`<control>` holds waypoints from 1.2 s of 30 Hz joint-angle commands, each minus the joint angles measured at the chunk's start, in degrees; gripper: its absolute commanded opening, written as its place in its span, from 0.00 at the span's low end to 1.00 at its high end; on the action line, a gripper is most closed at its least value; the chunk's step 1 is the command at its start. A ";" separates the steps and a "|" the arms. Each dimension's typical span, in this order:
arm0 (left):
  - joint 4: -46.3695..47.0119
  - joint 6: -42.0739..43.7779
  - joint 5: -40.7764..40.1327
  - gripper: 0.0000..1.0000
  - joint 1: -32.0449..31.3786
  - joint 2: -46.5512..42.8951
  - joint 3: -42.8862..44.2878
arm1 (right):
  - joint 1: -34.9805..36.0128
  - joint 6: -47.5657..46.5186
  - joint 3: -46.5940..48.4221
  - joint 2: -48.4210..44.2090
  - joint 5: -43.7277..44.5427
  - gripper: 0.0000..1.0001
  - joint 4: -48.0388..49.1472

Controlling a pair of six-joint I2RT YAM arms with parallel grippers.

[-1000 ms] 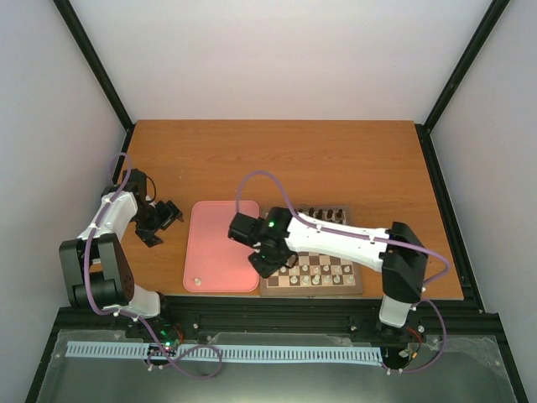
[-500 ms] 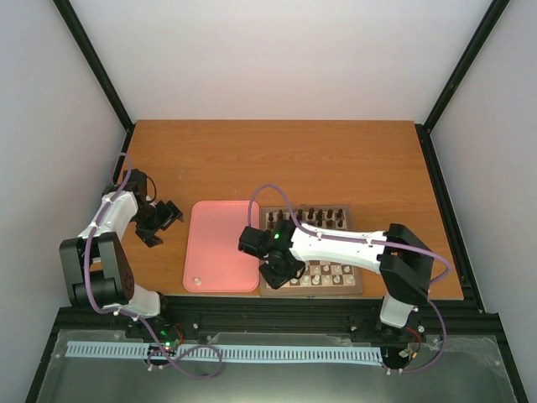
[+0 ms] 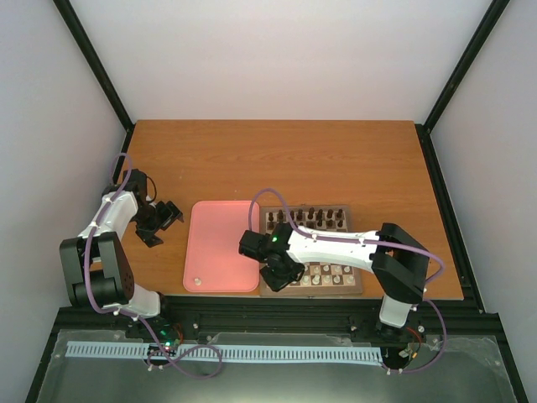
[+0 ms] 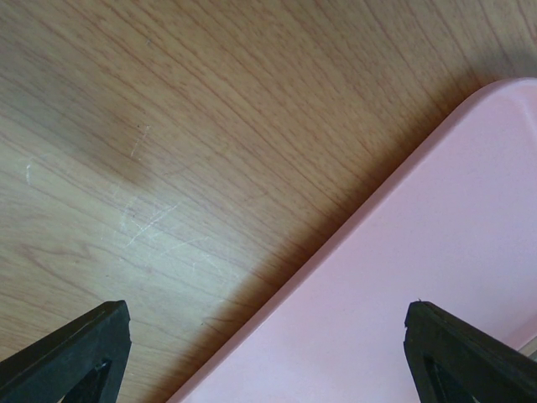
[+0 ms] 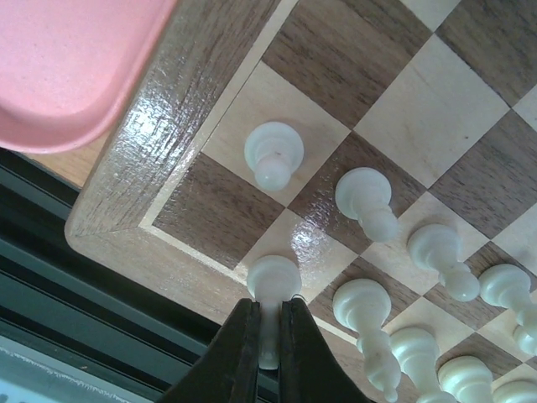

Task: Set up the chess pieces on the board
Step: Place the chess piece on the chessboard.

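The board (image 3: 352,290) lies at the table's near edge, right of centre. In the right wrist view my right gripper (image 5: 268,317) is shut on the stem of a white chess piece (image 5: 273,281). The piece's round base is over the cream square beside the board's (image 5: 126,180) dark near-left corner square; whether it touches I cannot tell. Several white chess pieces (image 5: 273,154) stand on the near rows. From above, the right gripper (image 3: 281,275) sits over that corner. My left gripper (image 3: 168,217) rests far left, open, with nothing between its fingers (image 4: 80,353).
A pink tray (image 3: 220,248) lies just left of the board, its edge alongside the board's edge (image 5: 67,59), with one small white piece (image 3: 197,281) near its front. Dark pieces (image 3: 312,217) fill the board's far rows. The left wrist view looks down on the tray's edge (image 4: 419,252).
My right gripper has carried the white piece from the tray's right edge rightward and nearer, to the board's near-left corner. The left arm has not moved.
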 commanded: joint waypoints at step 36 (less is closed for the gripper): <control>0.60 -0.46 0.29 1.00 -0.44 -0.59 0.64 | -0.14 -2.35 12.01 -1.89 3.41 0.39 -4.13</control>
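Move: The right gripper still holds the white piece; its place, the pale square next to the empty near-left corner square, is less than 1 cm ahead and 1 cm right, about 3 cm down. The next back-row piece stands roughly 3 cm right and level, one pawn 3 cm straight ahead, the corner pawn 3 cm ahead and 3 cm left. From the left gripper that square lies some 30 cm right and 14 cm back, 4 cm lower. With the right gripper pointing straight down, nudge the held white piece barely half a centimetre forward and to the right, easing it slightly down onto its pale square between its neighbours. Open the fingers about a third of the way to let go of its top, then lift clear some 3.5 cm while swinging a couple of centimetres left towards the pink tray. ##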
